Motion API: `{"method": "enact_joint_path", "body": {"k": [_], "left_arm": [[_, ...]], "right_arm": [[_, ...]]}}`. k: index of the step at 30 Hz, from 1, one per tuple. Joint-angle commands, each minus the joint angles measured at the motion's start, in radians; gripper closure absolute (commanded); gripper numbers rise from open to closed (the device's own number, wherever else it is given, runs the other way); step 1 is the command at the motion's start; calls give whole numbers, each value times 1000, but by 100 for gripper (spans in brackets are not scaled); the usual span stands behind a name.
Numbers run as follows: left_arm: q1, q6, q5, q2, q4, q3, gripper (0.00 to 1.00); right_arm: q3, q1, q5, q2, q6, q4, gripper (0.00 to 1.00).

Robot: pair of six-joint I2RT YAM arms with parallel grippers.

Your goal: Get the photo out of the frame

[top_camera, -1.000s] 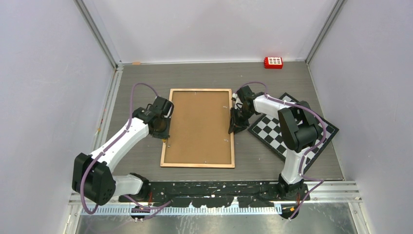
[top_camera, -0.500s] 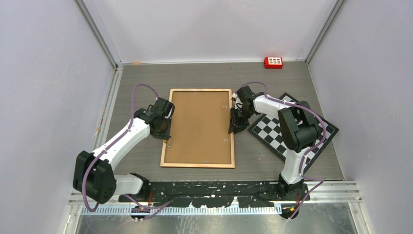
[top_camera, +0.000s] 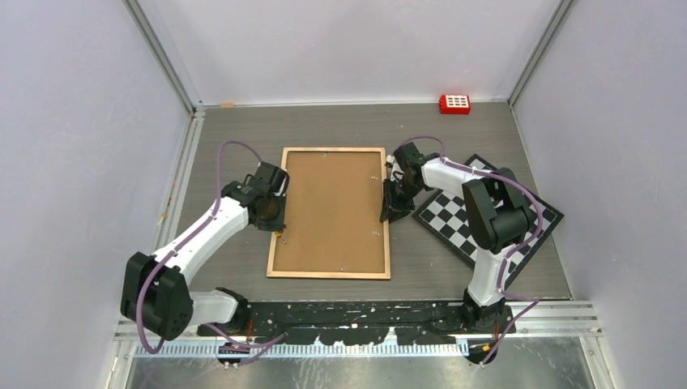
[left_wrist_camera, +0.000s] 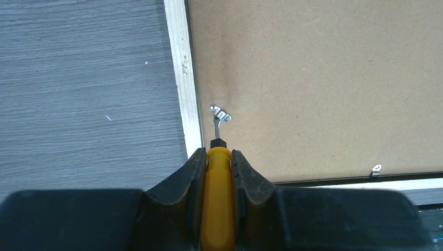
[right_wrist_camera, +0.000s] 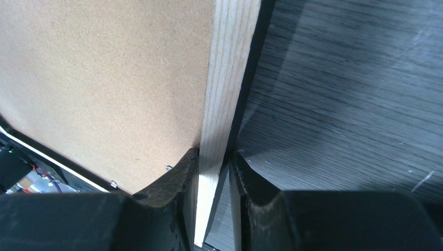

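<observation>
The frame (top_camera: 330,212) lies face down, showing its brown backing board and pale wood rim (right_wrist_camera: 232,63). The photo is hidden beneath the board. My left gripper (top_camera: 275,225) (left_wrist_camera: 218,157) is at the frame's left edge, shut on a yellow-handled screwdriver (left_wrist_camera: 218,209). The screwdriver's metal tip touches a small silver retaining tab (left_wrist_camera: 220,113) on the board by the left rim. My right gripper (top_camera: 394,212) (right_wrist_camera: 214,157) is shut on the frame's right rim, one finger over the board side and one on the outer side.
A black-and-white checkerboard (top_camera: 494,219) lies right of the frame, under the right arm. A red block (top_camera: 454,103) sits at the back wall. Another silver tab (left_wrist_camera: 375,168) shows at the frame's near edge. Walls enclose the table on three sides.
The left arm has shifted only slightly, with the screwdriver tip still at the tab. The right gripper and the frame have not moved.
</observation>
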Motion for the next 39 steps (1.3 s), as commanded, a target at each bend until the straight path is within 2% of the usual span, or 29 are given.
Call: {"method": "enact_joint_path", "body": {"k": [1,9,16,21,24,28,34,39], "left_arm": [[0,-49,75,-12,85,-30,100],[0,-63,76,-15,136,-49,100],[1,21,177,-66,112,28,100],[7,199,185,-32,37,177,100],[25,337,161,72,-49,316,100],[87,508,204,225,-111,470,100],[155,639,225,430,-166,721,100],[172,716,222,555,-140,843,100]], "right_arm": [[-12,19,0,13,-9,12,100],[-10,19,-5,14,-7,9,99],[-8,19,-18,-6,-17,7,99],[2,12,-38,-40,-25,9,80],[10,2,-48,-53,-28,4,69],[24,-9,-62,-58,-34,-4,55],[49,-26,-69,-55,-54,-18,45],[91,-28,-51,-31,-67,-30,43]]}}
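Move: About 20 cm ahead of the left hand, 1 cm to its right and 8 cm below lies the far left clip. The near left clip is 4 cm ahead, 1 cm right and 8 cm below, at the held screwdriver's tip, with the frame's left rail some 2 cm to the left of that clip. The right hand's shut fingers are at the right rail; the near right clip lies about 4 cm back and 2 cm left of them, at finger height. Pushing the screwdriver tip rightwards against the near left clip, the left hand first tilts and shifts about 3 cm right. Then it lifts off and swings forward along the left rail, some 16 cm out, cresting about 9 cm up and sinking slightly towards the far left clip, while turning clockwise nearly 30 degrees, grip kept. Late on, the right fingers open around the right rail and rise about 1 cm. ##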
